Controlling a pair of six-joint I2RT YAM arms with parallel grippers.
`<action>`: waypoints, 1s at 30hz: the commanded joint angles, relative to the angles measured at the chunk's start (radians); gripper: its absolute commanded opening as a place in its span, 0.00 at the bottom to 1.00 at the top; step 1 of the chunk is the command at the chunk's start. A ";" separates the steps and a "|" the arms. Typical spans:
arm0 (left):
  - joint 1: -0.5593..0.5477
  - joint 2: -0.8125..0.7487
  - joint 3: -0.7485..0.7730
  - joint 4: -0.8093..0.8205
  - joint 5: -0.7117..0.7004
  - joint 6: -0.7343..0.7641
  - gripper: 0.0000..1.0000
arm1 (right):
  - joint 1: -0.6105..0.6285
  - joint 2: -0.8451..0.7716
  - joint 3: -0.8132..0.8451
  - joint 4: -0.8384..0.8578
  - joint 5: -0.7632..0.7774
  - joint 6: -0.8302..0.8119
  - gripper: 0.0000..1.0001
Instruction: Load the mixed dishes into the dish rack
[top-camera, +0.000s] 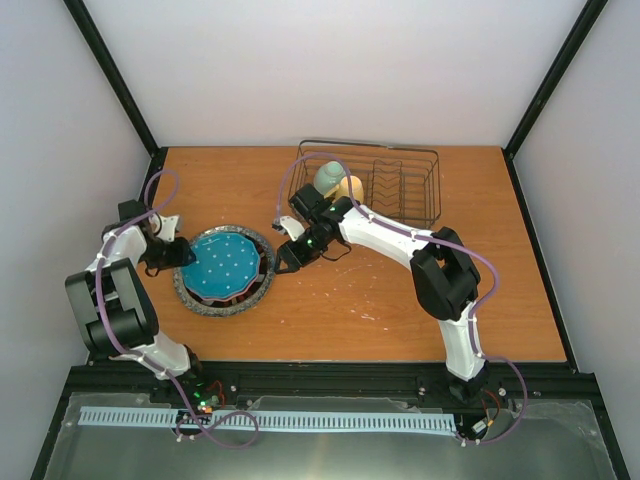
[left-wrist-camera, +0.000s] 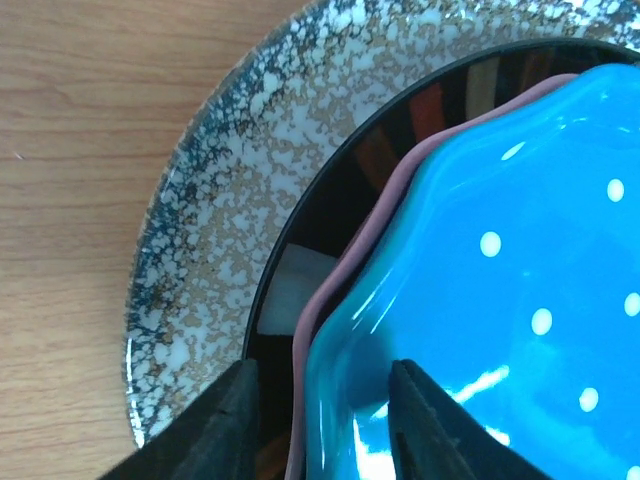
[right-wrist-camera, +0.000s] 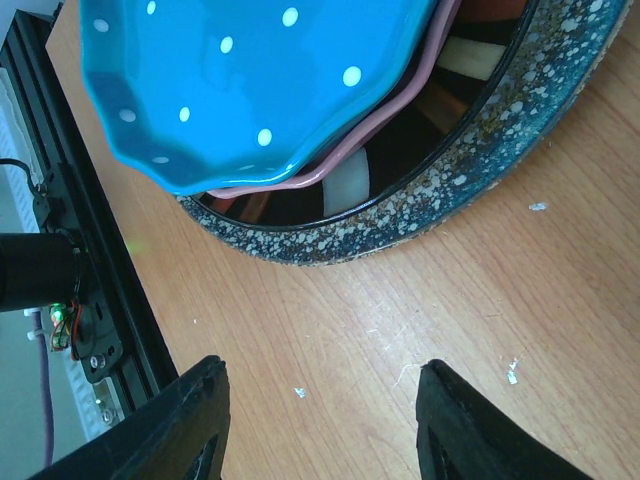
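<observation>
The plates lie stacked left of the table's centre: teal white-dotted plate (top-camera: 222, 262) (left-wrist-camera: 520, 230) (right-wrist-camera: 250, 90) on top, pink plate (left-wrist-camera: 395, 185) (right-wrist-camera: 402, 108) under it, then the dark-rimmed plate (left-wrist-camera: 330, 200) and the grey speckled plate (top-camera: 203, 301) (left-wrist-camera: 250, 150) (right-wrist-camera: 470, 170). My left gripper (top-camera: 183, 252) (left-wrist-camera: 325, 420) straddles the left rims of the teal and pink plates, one finger over the teal surface, the other outside the pink rim with a gap. Open, my right gripper (top-camera: 283, 262) (right-wrist-camera: 320, 420) hovers over bare wood beside the stack's right edge. The dish rack (top-camera: 420, 190) holds the pale green bowl (top-camera: 327, 177) and yellow mug (top-camera: 351, 187).
The black wire rack stands at the back, right of centre, with upright dividers in its right half. A black rail (right-wrist-camera: 110, 290) runs along the near table edge. Grey walls close in both sides.
</observation>
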 joint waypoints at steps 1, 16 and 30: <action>-0.001 0.032 0.039 -0.012 0.028 0.007 0.33 | 0.005 -0.002 0.017 0.002 0.007 -0.013 0.52; -0.001 -0.012 0.066 -0.024 0.005 0.004 0.01 | 0.004 0.010 0.022 0.003 0.004 -0.012 0.52; -0.001 -0.144 0.076 0.041 0.218 0.030 0.01 | 0.005 0.060 0.014 0.124 -0.129 0.028 0.53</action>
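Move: Just over the near-left rim of the stack, the left hand has its part-open fingers astride the edge of the blue plate, whose middle lies about 8 cm to the right, 2 cm back and 1 cm below. The pink plate lies directly under the blue one, about 2 cm below the hand; the large speckled plate's middle is some 8 cm right, 3 cm back and 3 cm below. From the right hand the blue plate is roughly 12 cm left, 1 cm ahead and 5 cm below. Settling half a centimetre lower, the left hand shuts its fingers and pinches the blue plate's left rim, leaving the pink one below free. It pauses, then rises about 4 cm with a slight forward drift, its fingertips swinging forward by less than 10 degrees. The right hand, still open and empty, only starts to edge left towards the plates. ##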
